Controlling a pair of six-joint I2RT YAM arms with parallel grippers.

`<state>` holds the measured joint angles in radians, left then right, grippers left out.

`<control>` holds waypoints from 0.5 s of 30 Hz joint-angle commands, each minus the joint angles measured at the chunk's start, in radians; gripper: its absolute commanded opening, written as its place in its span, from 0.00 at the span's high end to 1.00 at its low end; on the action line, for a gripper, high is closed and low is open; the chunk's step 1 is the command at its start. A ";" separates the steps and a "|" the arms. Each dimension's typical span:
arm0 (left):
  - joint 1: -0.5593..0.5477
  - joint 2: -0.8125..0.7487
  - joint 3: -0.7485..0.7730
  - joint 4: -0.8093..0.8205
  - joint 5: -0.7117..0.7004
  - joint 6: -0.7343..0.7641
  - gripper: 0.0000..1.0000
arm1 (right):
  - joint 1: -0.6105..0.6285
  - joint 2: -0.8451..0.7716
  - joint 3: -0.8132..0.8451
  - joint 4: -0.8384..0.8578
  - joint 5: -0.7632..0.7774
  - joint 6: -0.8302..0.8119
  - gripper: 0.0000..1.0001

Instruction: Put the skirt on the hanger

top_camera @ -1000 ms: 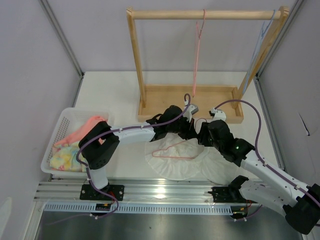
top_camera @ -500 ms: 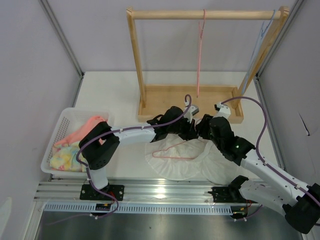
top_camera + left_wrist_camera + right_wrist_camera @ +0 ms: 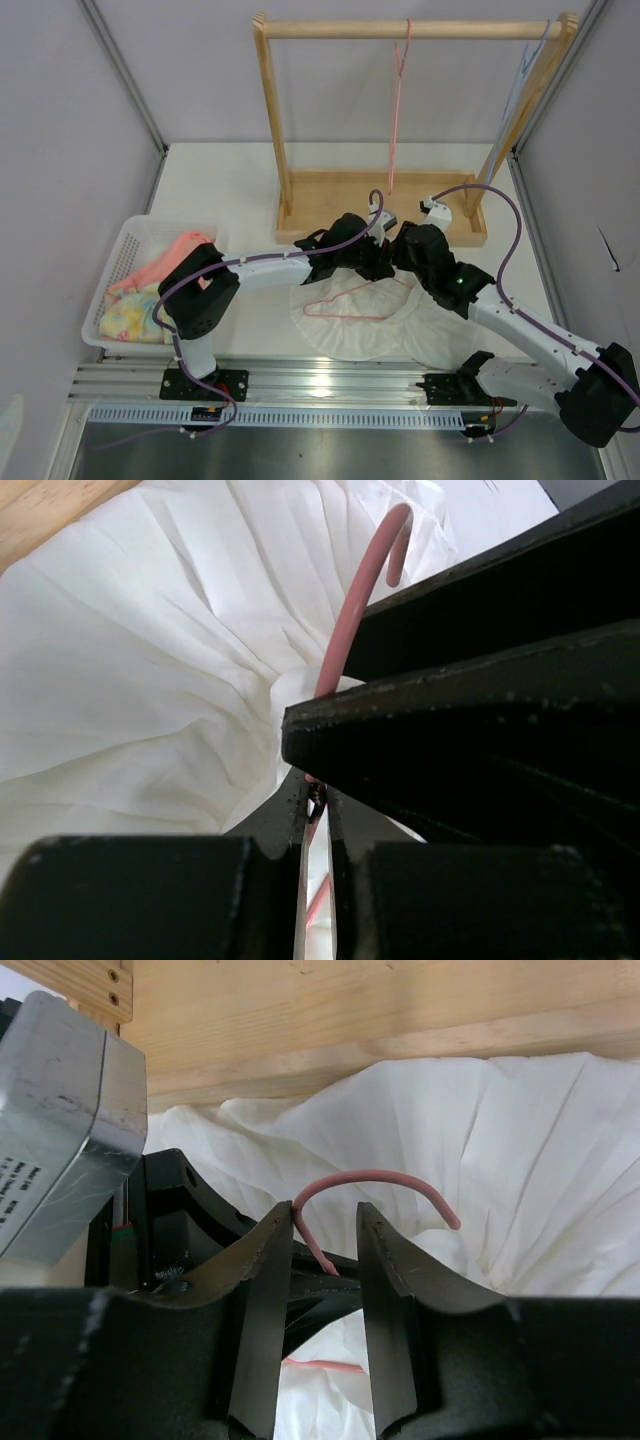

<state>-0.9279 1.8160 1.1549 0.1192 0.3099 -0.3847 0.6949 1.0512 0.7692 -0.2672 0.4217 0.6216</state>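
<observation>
The white skirt (image 3: 365,325) lies spread on the table in front of the wooden rack. The salmon-pink hanger (image 3: 350,300) lies on top of it, hook end toward the rack. My left gripper (image 3: 383,262) is shut on the hanger's neck; in the left wrist view the jaws (image 3: 317,802) pinch the pink wire and the hook (image 3: 358,595) curves up over the skirt (image 3: 150,680). My right gripper (image 3: 402,252) is open right beside it. In the right wrist view the hook (image 3: 372,1176) passes between its fingers (image 3: 268,1290), touching the left one, over the skirt (image 3: 520,1160).
The wooden rack's base (image 3: 440,190) stands just behind the grippers and shows in the right wrist view (image 3: 350,1010). A deeper pink hanger (image 3: 398,100) and a light blue one (image 3: 528,62) hang on its rod. A white basket (image 3: 128,240) of pink and yellow clothes sits at the left.
My right gripper has moved left and toward the rack, closing in on the left gripper until its open fingers straddle the hanger's hook. The left gripper has held still.
</observation>
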 commanded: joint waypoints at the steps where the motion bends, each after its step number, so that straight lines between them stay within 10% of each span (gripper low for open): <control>1: -0.043 -0.023 0.016 -0.053 0.001 0.053 0.89 | 0.003 0.016 0.035 0.057 0.057 0.027 0.63; 9: -0.048 -0.069 0.000 -0.059 -0.002 0.079 0.84 | 0.003 0.047 0.039 0.054 0.092 0.046 0.83; 15: -0.049 -0.115 -0.023 -0.067 -0.049 0.084 0.60 | 0.005 0.041 0.038 0.062 0.094 0.015 1.00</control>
<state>-0.9546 1.7775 1.1400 0.0784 0.2794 -0.3370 0.7010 1.0916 0.7765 -0.2508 0.4629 0.6502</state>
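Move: The hanger is already pinched by the left fingers just under its hook. Its hook stem, which the right fingers go for, stands between their open pads about 1 cm ahead, and from the left hand roughly 2 cm ahead, 2 cm right and 3 cm up. The skirt's middle lies some 5 cm back from the left hand and 10 cm below it, neither left nor right; the rack's wooden base is about 18 cm ahead and 9 cm below. Creeping forward under 1 cm and slightly down, the right hand shuts its half-open fingers on the hanger's hook stem and pinches it just above the left fingers. Once they are nearly shut, the left hand opens to about a third, letting go of the neck, and begins to draw back about 1 cm. ##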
